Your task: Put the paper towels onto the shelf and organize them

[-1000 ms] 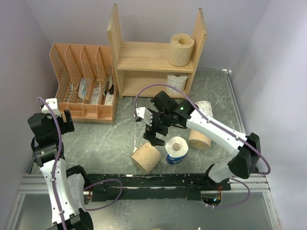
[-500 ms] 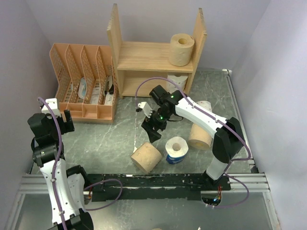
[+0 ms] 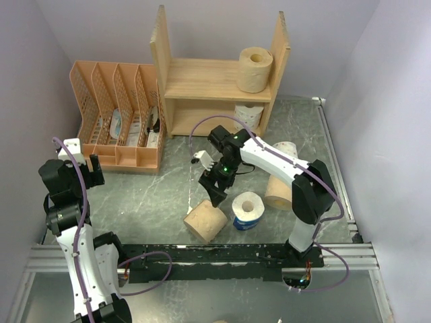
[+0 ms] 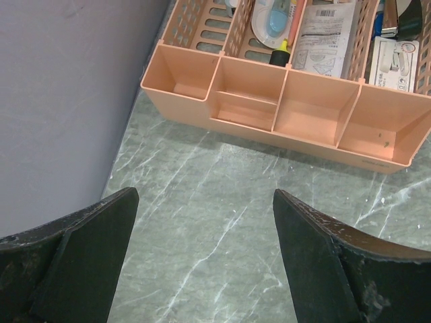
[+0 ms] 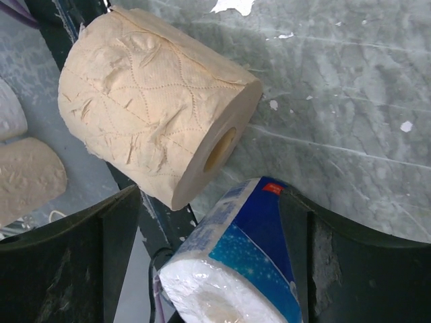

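The wooden shelf (image 3: 209,81) stands at the back with a tan paper towel roll (image 3: 255,68) on its top tier and a white one (image 3: 248,114) below. On the table lie a tan roll (image 3: 205,221) (image 5: 151,108), a blue-wrapped roll (image 3: 248,210) (image 5: 249,262), another tan roll (image 3: 279,193) and a white roll (image 3: 287,149). My right gripper (image 3: 215,193) (image 5: 209,195) hangs open just above the near tan and blue-wrapped rolls. The blue-wrapped roll shows between its fingers, close to the right one. My left gripper (image 3: 93,169) (image 4: 202,195) is open over bare table, holding nothing.
An orange lattice file organizer (image 3: 114,114) (image 4: 283,111) with stationery stands left of the shelf. The black rail (image 3: 222,254) of the arm bases runs along the near edge, right in front of the near rolls. Grey walls close in both sides.
The right arm's elbow has swung in to the left while its gripper stayed over the near rolls, turned, and its jaws narrowed a little. The left arm has not moved.
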Robot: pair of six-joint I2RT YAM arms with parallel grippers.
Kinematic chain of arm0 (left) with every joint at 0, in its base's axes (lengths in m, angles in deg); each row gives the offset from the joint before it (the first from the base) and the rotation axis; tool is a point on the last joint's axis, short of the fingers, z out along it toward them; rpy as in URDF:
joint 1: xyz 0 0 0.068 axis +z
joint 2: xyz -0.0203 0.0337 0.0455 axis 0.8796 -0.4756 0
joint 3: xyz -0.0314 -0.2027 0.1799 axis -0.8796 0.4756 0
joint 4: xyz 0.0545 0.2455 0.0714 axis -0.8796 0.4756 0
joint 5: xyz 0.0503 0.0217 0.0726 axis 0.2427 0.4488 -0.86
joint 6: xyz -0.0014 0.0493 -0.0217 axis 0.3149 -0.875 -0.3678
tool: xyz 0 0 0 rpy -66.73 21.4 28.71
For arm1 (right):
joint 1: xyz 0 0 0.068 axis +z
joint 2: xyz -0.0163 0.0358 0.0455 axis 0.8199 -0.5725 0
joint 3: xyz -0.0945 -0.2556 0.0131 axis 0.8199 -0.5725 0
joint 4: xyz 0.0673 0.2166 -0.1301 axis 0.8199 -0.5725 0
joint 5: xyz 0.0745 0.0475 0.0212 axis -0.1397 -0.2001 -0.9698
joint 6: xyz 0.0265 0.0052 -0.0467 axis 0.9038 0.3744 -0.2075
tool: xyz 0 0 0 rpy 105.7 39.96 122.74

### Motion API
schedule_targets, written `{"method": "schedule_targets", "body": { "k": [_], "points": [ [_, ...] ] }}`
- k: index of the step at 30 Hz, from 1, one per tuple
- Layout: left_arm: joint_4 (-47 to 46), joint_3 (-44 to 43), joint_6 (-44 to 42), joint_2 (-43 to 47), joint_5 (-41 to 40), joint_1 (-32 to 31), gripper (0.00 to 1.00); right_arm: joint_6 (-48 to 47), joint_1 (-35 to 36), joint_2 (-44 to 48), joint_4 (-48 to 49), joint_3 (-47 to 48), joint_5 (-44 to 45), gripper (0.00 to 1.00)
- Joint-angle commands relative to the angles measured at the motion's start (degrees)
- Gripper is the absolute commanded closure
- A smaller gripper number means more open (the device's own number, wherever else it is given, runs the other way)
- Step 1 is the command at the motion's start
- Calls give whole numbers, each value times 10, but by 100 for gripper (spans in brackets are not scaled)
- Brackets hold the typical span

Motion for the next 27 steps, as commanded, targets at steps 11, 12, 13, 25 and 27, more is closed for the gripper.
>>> {"method": "schedule_targets", "body": {
  "k": [11, 12, 13, 25, 27],
  "points": [
    [-7, -9, -4, 7, 10, 7, 7, 1, 30, -31, -23, -4, -58, 22],
    [-8, -9, -4, 7, 10, 7, 7, 1, 32, -32, -22, -7, -58, 23],
    [-7, -9, -4, 7, 10, 7, 7, 1, 33, -34, -21, -11, -57, 25],
    [-7, -9, -4, 7, 11, 7, 7, -4, 34, -44, -8, -27, -64, 37],
    [-7, -9, -4, 7, 10, 7, 7, -3, 35, -45, -7, -26, -65, 38]
  ]
}}
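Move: The brown paper towel roll nearest the robot lies about 7 cm back and 3 cm left of the right hand, its middle some 6 cm lower. The blue-wrapped roll stands roughly 11 cm right and 4 cm back from the hand, similarly low; another brown roll lies about 21 cm to the hand's right, level fore and aft. From the left hand, the nearest brown roll is some 36 cm right, 12 cm back and 16 cm below. Back towards the near brown roll goes the right hand, about 3.5 cm, sinking some 2 cm and drifting slightly left, until the fingers hang over the roll's far right end. The fingertips swing a little towards the robot's base, while the wide-open fingers narrow partway, then hold that gap; contact with the roll can't be made out. ##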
